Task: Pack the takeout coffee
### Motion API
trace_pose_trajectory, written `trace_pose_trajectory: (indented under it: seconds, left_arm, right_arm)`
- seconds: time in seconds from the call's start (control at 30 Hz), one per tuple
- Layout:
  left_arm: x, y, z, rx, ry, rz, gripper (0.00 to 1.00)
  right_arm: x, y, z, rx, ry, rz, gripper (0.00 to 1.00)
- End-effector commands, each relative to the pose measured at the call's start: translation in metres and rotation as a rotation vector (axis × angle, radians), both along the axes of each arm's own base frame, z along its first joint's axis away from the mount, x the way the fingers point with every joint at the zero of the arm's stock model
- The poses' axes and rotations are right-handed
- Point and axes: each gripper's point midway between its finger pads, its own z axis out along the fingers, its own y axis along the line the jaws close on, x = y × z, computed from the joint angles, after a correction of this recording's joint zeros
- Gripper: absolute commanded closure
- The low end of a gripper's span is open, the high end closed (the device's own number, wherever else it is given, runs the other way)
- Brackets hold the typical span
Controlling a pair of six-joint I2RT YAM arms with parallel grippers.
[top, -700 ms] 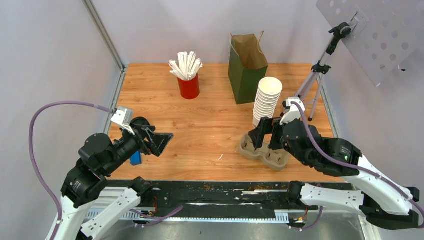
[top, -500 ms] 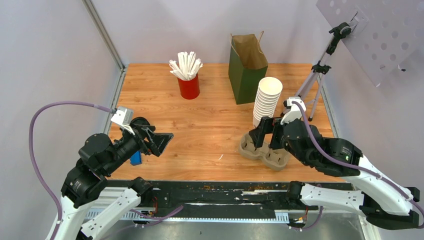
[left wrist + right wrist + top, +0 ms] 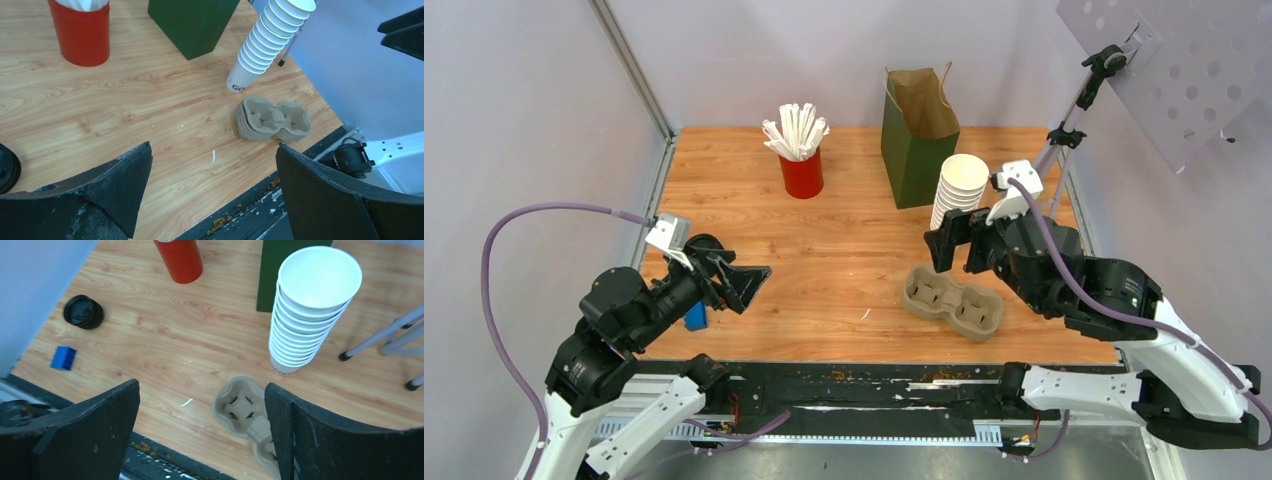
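A short stack of round black lids lies at the table's left side. Its edge (image 3: 6, 168) also peeks in at the left of the left wrist view. In the top view the left arm partly hides it. My left gripper (image 3: 747, 284) (image 3: 214, 146) hovers open and empty near the table's left front, to the right of the lids. My right gripper (image 3: 957, 252) (image 3: 201, 385) is open and empty, raised above the brown pulp cup carrier (image 3: 954, 303) (image 3: 244, 406) and apart from it.
A green paper bag (image 3: 919, 135) stands open at the back centre. A tall stack of lidless white cups (image 3: 957, 195) is beside it, close to my right gripper. A red cup of straws (image 3: 802, 172), a small blue block (image 3: 695, 317) and a tripod (image 3: 1049, 180) are also present.
My right gripper has risen and drawn back from the cup carrier toward the stack of cups, leaving the carrier uncovered. The left arm has not moved.
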Motion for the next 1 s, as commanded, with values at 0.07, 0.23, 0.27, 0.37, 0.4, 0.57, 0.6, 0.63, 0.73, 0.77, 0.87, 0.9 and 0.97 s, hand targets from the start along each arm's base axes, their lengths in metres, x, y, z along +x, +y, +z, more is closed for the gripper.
trace_pose_trajectory:
  seconds: [0.07,0.23,0.27,0.37,0.4,0.57,0.6,0.63,0.73,0.77,0.87,0.9,0.97]
  left_arm:
    - [-0.001,-0.009,0.017,-0.082,-0.012,-0.028,0.00]
    - [-0.005,-0.006,0.016,-0.117,0.008,-0.012,0.00]
    - [-0.006,-0.005,0.015,-0.122,0.010,-0.006,0.00]
    - [-0.005,-0.001,0.010,-0.127,0.013,0.015,0.00]
    - [-0.005,-0.001,0.008,-0.129,0.017,0.018,0.00]
    - [-0.006,-0.001,-0.007,-0.108,0.062,0.017,0.00]
    - [-0.006,-0.001,-0.011,-0.094,0.068,0.017,0.00]
    - [-0.006,0.000,-0.014,-0.079,0.074,0.018,0.00]
    - [-0.004,0.000,-0.021,-0.037,0.088,0.021,0.00]
    - [-0.003,0.000,-0.022,-0.031,0.091,0.021,0.00]
    - [0.000,-0.002,-0.027,-0.022,0.095,0.018,0.00]
    - [0.001,-0.003,-0.029,-0.017,0.094,0.019,0.00]
    - [0.006,-0.003,-0.037,0.004,0.094,0.024,0.00]
  right_arm:
    - [0.031,0.001,0.024,-0.257,-0.175,-0.015,0.08]
    - [0.063,0.000,0.020,-0.409,-0.121,-0.044,0.24]
    - [0.068,0.001,0.018,-0.418,-0.094,-0.033,0.28]
    - [0.081,-0.001,0.015,-0.419,-0.035,-0.017,0.41]
    - [0.084,-0.001,0.010,-0.427,-0.016,-0.010,0.44]
    - [0.106,-0.010,-0.001,-0.464,0.028,-0.059,0.54]
    - [0.109,-0.013,-0.001,-0.482,0.025,-0.058,0.54]
    - [0.112,-0.014,-0.001,-0.489,0.025,-0.058,0.54]
    - [0.120,-0.015,-0.003,-0.501,0.035,-0.040,0.55]
    - [0.123,-0.017,-0.005,-0.509,0.043,-0.038,0.55]
    - [0.135,-0.020,-0.015,-0.523,0.070,-0.022,0.55]
    - [0.139,-0.016,-0.017,-0.519,0.070,0.004,0.55]
    - [0.145,-0.010,-0.019,-0.511,0.071,0.048,0.57]
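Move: The cup stack's middle stands about 17 cm ahead of the right gripper, 5 cm to its right and 13 cm below, its top rim only slightly lower than the hand. The cup carrier lies some 24 cm below the hand, 3 cm ahead and 6 cm to the right; the green bag stands about 14 cm beyond the stack and 4 cm to its left. From the left gripper the stack is roughly 20 cm ahead and 38 cm right. Bring the right gripper about 13 cm forward to the top of the cup stack, nearly level at first, then sinking gently by some 3 cm as you near the rim. On the way roll the hand about 30 degrees so its left side drops, and narrow the wide-open fingers to about half. Let the left hand sink a couple of centimetres, still open and empty. ##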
